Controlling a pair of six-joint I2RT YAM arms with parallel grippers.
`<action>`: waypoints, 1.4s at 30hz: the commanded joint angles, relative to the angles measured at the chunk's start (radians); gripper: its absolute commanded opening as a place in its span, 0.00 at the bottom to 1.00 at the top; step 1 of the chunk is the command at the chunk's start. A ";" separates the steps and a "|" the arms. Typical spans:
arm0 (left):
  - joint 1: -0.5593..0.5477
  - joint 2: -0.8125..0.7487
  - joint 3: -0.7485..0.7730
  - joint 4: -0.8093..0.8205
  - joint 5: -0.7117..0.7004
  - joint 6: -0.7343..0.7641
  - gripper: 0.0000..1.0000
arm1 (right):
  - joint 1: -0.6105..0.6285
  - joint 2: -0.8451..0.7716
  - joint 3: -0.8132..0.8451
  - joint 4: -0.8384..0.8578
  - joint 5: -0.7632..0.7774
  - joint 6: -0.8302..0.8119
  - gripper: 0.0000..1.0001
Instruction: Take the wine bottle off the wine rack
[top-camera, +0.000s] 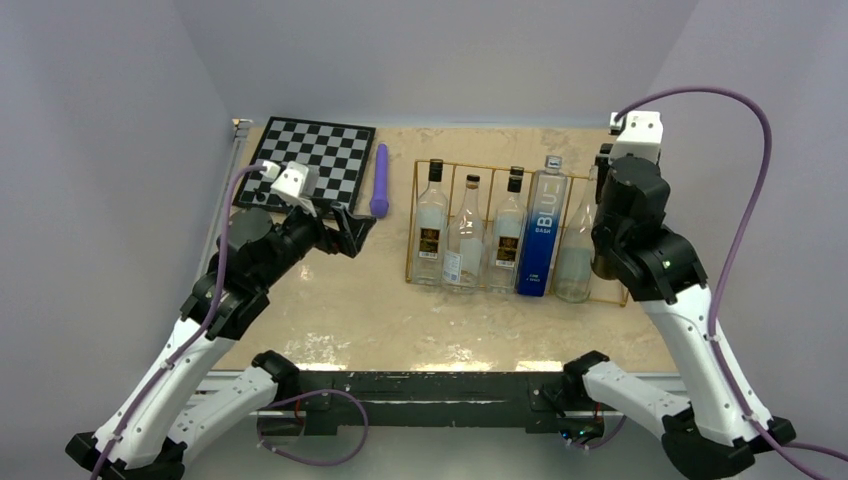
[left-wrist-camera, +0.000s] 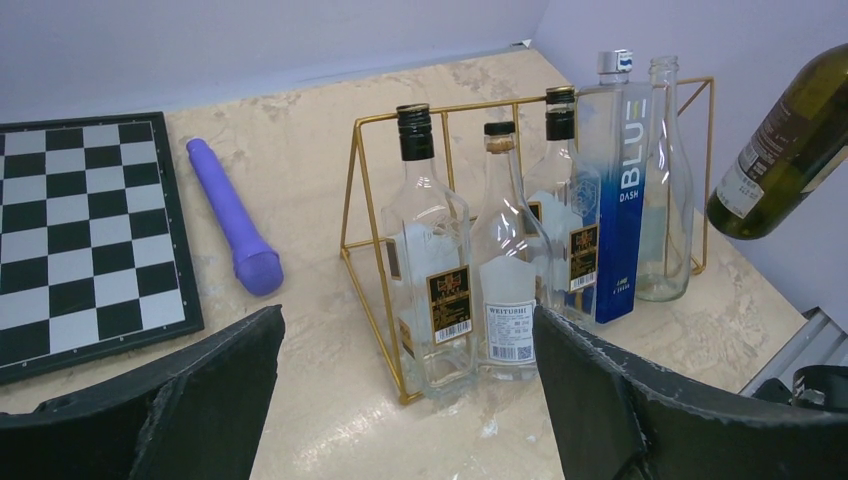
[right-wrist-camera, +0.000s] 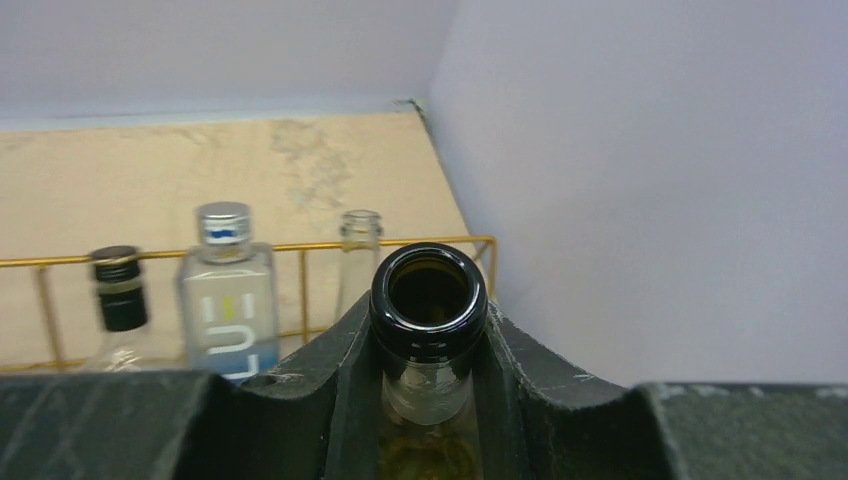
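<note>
The wine bottle (right-wrist-camera: 428, 300), dark green glass with an open mouth, is gripped by its neck in my right gripper (right-wrist-camera: 428, 345). In the left wrist view the wine bottle (left-wrist-camera: 790, 140) hangs tilted in the air, above and right of the wine rack's right end. The gold wire wine rack (top-camera: 420, 225) holds several other bottles: three clear ones with black caps, a blue "BLU" bottle (top-camera: 540, 230) and a clear open one (top-camera: 578, 250). In the top view my right wrist (top-camera: 630, 195) hides the wine bottle. My left gripper (top-camera: 350, 232) is open and empty, left of the rack.
A black-and-white chessboard (top-camera: 310, 160) lies at the back left with a purple cylinder (top-camera: 380, 180) beside it. The grey side wall (right-wrist-camera: 650, 180) stands close behind the rack's right end. The table's right edge (left-wrist-camera: 800, 330) is near the rack.
</note>
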 joint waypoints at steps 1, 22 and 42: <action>-0.006 -0.033 -0.022 0.059 -0.002 0.008 0.97 | 0.100 -0.057 0.070 0.039 -0.147 -0.033 0.00; -0.007 -0.363 -0.174 0.165 -0.409 0.029 0.93 | 0.391 0.236 0.095 0.721 -1.121 0.189 0.00; -0.008 -0.500 -0.224 0.192 -0.598 0.015 0.96 | 0.483 0.840 0.320 1.083 -1.129 0.062 0.00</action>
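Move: The right hand already holds the wine bottle by its neck, clear of the rack; the open table left of the rack lies about 50 cm to its left, 5 ahead and 39 below. The clear bottle stands 3 cm ahead and 2 to the right, the blue bottle 3 ahead and 7 to the left, both some 25 below. From the left hand, that open table is about 9 cm ahead, straight in line, 33 below. Still pinching its neck, the right hand swings the bottle 50 cm left, turning counter-clockwise; the left clears leftward. ##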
